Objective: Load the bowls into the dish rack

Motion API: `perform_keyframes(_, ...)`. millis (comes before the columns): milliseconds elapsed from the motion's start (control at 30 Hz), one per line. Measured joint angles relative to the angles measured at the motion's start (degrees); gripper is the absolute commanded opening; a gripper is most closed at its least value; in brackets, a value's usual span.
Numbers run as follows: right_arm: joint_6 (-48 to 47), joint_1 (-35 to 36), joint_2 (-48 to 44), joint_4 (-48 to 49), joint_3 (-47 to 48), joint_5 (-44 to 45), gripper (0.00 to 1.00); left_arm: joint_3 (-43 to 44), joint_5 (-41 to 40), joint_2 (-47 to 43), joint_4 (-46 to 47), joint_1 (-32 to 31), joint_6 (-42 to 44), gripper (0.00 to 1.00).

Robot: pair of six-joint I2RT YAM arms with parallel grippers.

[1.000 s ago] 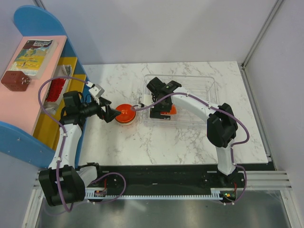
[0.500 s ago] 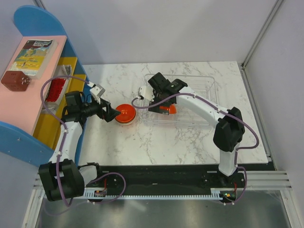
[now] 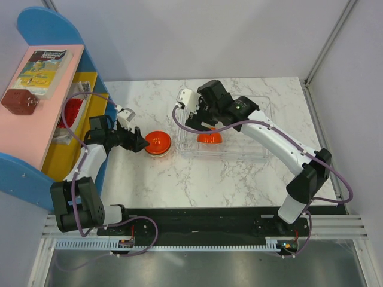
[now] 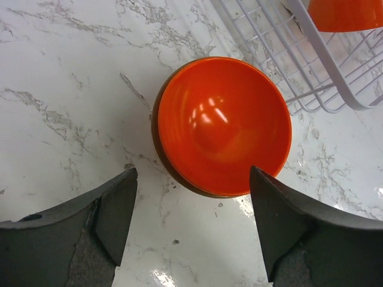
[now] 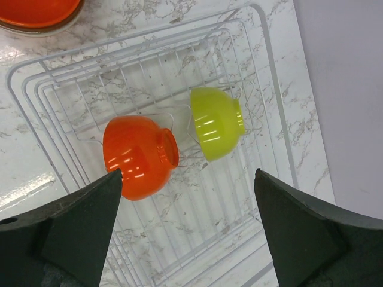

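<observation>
An orange bowl (image 3: pixel 158 142) sits open side up on the marble table, just left of the dish rack (image 3: pixel 263 113); in the left wrist view the bowl (image 4: pixel 224 125) seems to nest in a darker one. My left gripper (image 3: pixel 140 143) is open, level with the bowl's near rim, a fingertip on each side of it (image 4: pixel 192 173). My right gripper (image 3: pixel 200 107) hangs open above the rack's left end. Below it (image 5: pixel 187 176), an orange bowl (image 5: pixel 137 155) and a lime green bowl (image 5: pixel 218 122) lie tipped on the rack's ribbed base (image 5: pixel 60 119). The top view hides the lime one.
A blue and pink shelf unit (image 3: pixel 36 119) with a book and red items stands along the table's left edge, close behind my left arm. The rack's near corner (image 4: pixel 335 101) lies right beside the loose orange bowl. A metal post (image 3: pixel 326 48) rises at the back right.
My right gripper has lifted above the left end of the rack, leaving the orange bowl lying in it. My left gripper has come down toward the loose bowl.
</observation>
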Motion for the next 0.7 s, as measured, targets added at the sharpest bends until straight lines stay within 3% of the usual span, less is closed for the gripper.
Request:
perform_keyframes(100,0.8,0.0,-0.8,0.5,-0.5,-1.0,0.98,0.2,-0.7,0.7,0.0,-0.1,0.3,0.66)
perform_keyframes(400,2.2,0.0,-1.1,1.0,-2.4,-3.4,0.98,0.7,-6.7,2.9,0.0,-5.3,0.4,0.64)
perform_keyframes(433,2.3,0.0,-1.2,1.0,-2.5,-3.6,0.98,0.8,-7.4,3.1,0.1,-6.0,0.4,0.62)
perform_keyframes(467,2.4,0.0,-1.3,1.0,-2.5,-3.8,0.98,0.8,-8.1,3.4,0.1,-6.5,0.4,0.53)
perform_keyframes(567,2.6,0.0,-1.9,1.0,-2.5,-4.6,0.98,0.9,-10.7,4.0,0.5,-7.5,0.5,0.38)
perform_keyframes(700,3.0,0.0,-2.7,1.1,-2.5,-5.7,0.98,1.0,-13.4,4.3,1.1,-7.8,0.6,0.29)
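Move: The stacked orange bowls stand roughly 6 cm to the right of my left hand and about level with it fore and aft, their middle some 6 cm lower. The orange bowl already racked is about 23 cm to that hand's right and 2 cm farther out; the dish rack's middle is about 30 cm right and 5 cm out. From my right hand, the stack lies around 17 cm left, 4 cm back and 18 cm down. I lower my open left hand about 3 cm to the stack's left rim, edging a little forward and swinging slightly right and partly back. As I sink I roll it some 10 degrees, left side rising, and close the fingers in two stages to about a third open, one outside the rim, one over the bowl's inside. My empty right hand, still open, eases back about 2 cm above the rack. ##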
